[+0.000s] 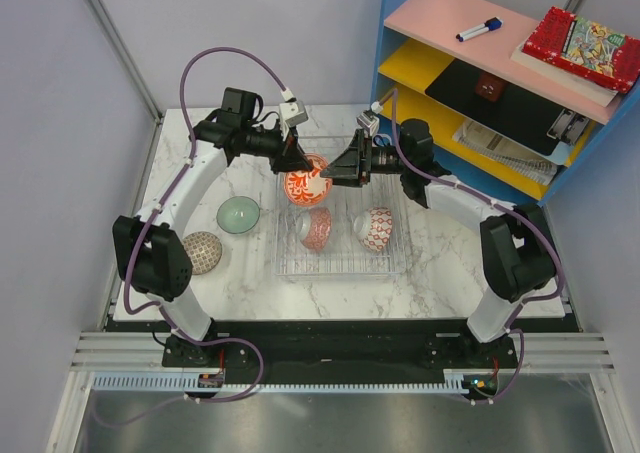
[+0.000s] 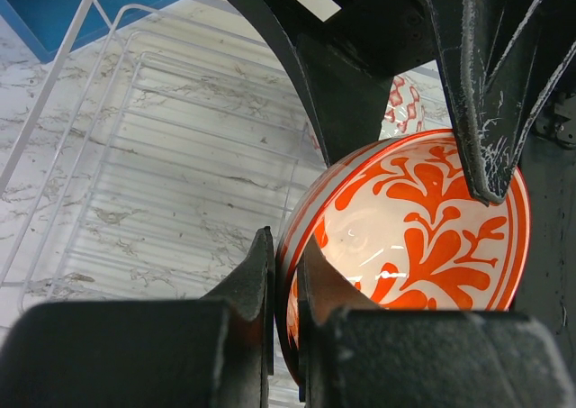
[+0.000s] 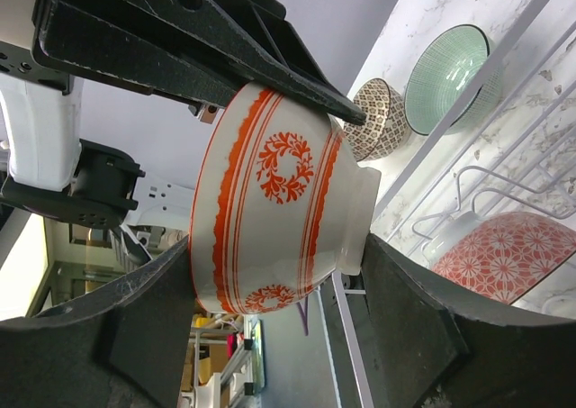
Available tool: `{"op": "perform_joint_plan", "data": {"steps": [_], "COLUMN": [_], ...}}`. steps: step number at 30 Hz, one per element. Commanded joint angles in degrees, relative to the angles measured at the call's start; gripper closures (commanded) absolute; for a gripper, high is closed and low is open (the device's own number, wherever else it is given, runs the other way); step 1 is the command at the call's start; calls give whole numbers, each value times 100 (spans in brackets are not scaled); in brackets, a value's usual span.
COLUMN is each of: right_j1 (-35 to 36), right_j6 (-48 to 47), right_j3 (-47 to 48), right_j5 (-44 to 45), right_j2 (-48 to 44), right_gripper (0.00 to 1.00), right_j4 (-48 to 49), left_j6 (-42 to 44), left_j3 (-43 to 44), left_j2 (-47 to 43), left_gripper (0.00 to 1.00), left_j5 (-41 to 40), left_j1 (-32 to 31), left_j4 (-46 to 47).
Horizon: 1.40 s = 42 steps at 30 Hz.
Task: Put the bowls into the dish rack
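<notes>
An orange-and-white patterned bowl (image 1: 305, 185) (image 2: 414, 219) (image 3: 270, 201) hangs on edge over the back of the wire dish rack (image 1: 340, 261) (image 2: 180, 156). My left gripper (image 1: 296, 163) (image 2: 286, 246) is shut on its rim, one finger inside and one outside. My right gripper (image 1: 338, 169) (image 3: 277, 246) spans the same bowl from rim to foot, and both pads look to touch it. Two red-patterned bowls (image 1: 318, 228) (image 1: 375, 229) stand on edge in the rack. A green bowl (image 1: 238, 214) (image 3: 445, 66) and a brown patterned bowl (image 1: 202, 252) (image 3: 378, 115) sit on the table left of the rack.
A blue shelf unit (image 1: 392, 23) with pink and yellow shelves stands at the back right, close behind my right arm. It holds a marker, books and a stapler. White walls close in the marble table at the left and back.
</notes>
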Motion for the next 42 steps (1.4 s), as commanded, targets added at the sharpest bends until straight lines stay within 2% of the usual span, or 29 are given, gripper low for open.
{"op": "perform_joint_plan", "data": {"steps": [1, 4, 5, 6, 8, 10, 11, 15, 19, 20, 21, 25, 27, 29, 32, 34, 38, 42], "right_j1": [66, 84, 84, 84, 84, 75, 84, 75, 84, 84, 75, 84, 75, 66, 14, -74, -232, -382], "right_j6": [651, 616, 616, 607, 440, 283, 229, -78, -281, -324, -360, -562, -667, -764, -896, -1045, -1159, -1607], "right_j3": [19, 18, 27, 36, 80, 89, 89, 115, 159, 159, 176, 203, 229, 256, 282, 317, 422, 721], "right_j5": [-334, -325, -316, -307, -272, -237, -220, -97, -9, 18, 27, 114, 176, 237, 299, 387, 536, 931], "right_j2": [-13, -13, -4, -13, -30, -57, -65, -153, -188, -189, -197, -215, -250, -276, -329, -329, -303, -259], "right_gripper": [63, 77, 87, 92, 100, 100, 100, 100, 100, 100, 100, 100, 100, 100, 100, 100, 100, 100], "right_j4": [927, 927, 927, 918, 708, 506, 470, 15, -233, -277, -329, -558, -707, -883, -1058, -1173, -1427, -2078], "left_j6": [165, 147, 147, 147, 147, 156, 156, 156, 165, 156, 165, 182, 191, 183, 156, 86, -98, -204], "left_j3": [226, 235, 235, 235, 217, 182, 182, 165, 138, 138, 129, 50, -2, -64, -178, -205, -371, -819], "left_j2": [-217, -217, -209, -200, -200, -200, -191, -200, -200, -191, -200, -217, -226, -279, -402, -463, -708, -1043], "left_gripper": [98, 98, 98, 98, 87, 76, 75, 59, 57, 55, 47, 37, 27, 10, 0, 0, 0, 0], "left_j5": [386, 360, 351, 342, 333, 333, 333, 359, 377, 368, 377, 333, 289, 272, 394, 552, 1211, 1353], "left_j1": [-54, -81, -72, -81, -81, -72, -72, -81, -81, -72, -72, -72, -63, 7, 234, 454, 1331, 2045], "left_j4": [215, 215, 223, 223, 223, 215, 206, 206, 206, 215, 215, 206, 206, 206, 206, 206, 206, 346]}}
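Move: Hanging over the dish rack, the orange bowl is held by both hands: its middle is about 3 cm back and 3 cm right of the left hand, 1 cm below, and some 4 cm left of the right hand, level fore and aft. From the right hand, the rack's open far half centres about 4 cm forward, 4 cm right and 14 cm down; the pink bowl is 10 cm back, 2 cm left; the patterned bowl 10 cm back, 11 cm right, both about 12 cm below. Handing over the orange bowl, the left fingers open wide from their pinch on its rim, then the hand draws off to the left by about 7 cm, rising slightly. The right hand keeps its grip across rim and foot, sinks some 4 cm towards the rack, its left-pointing fingers tipping down about 10 degrees, then eases forward and right about 2 cm. ##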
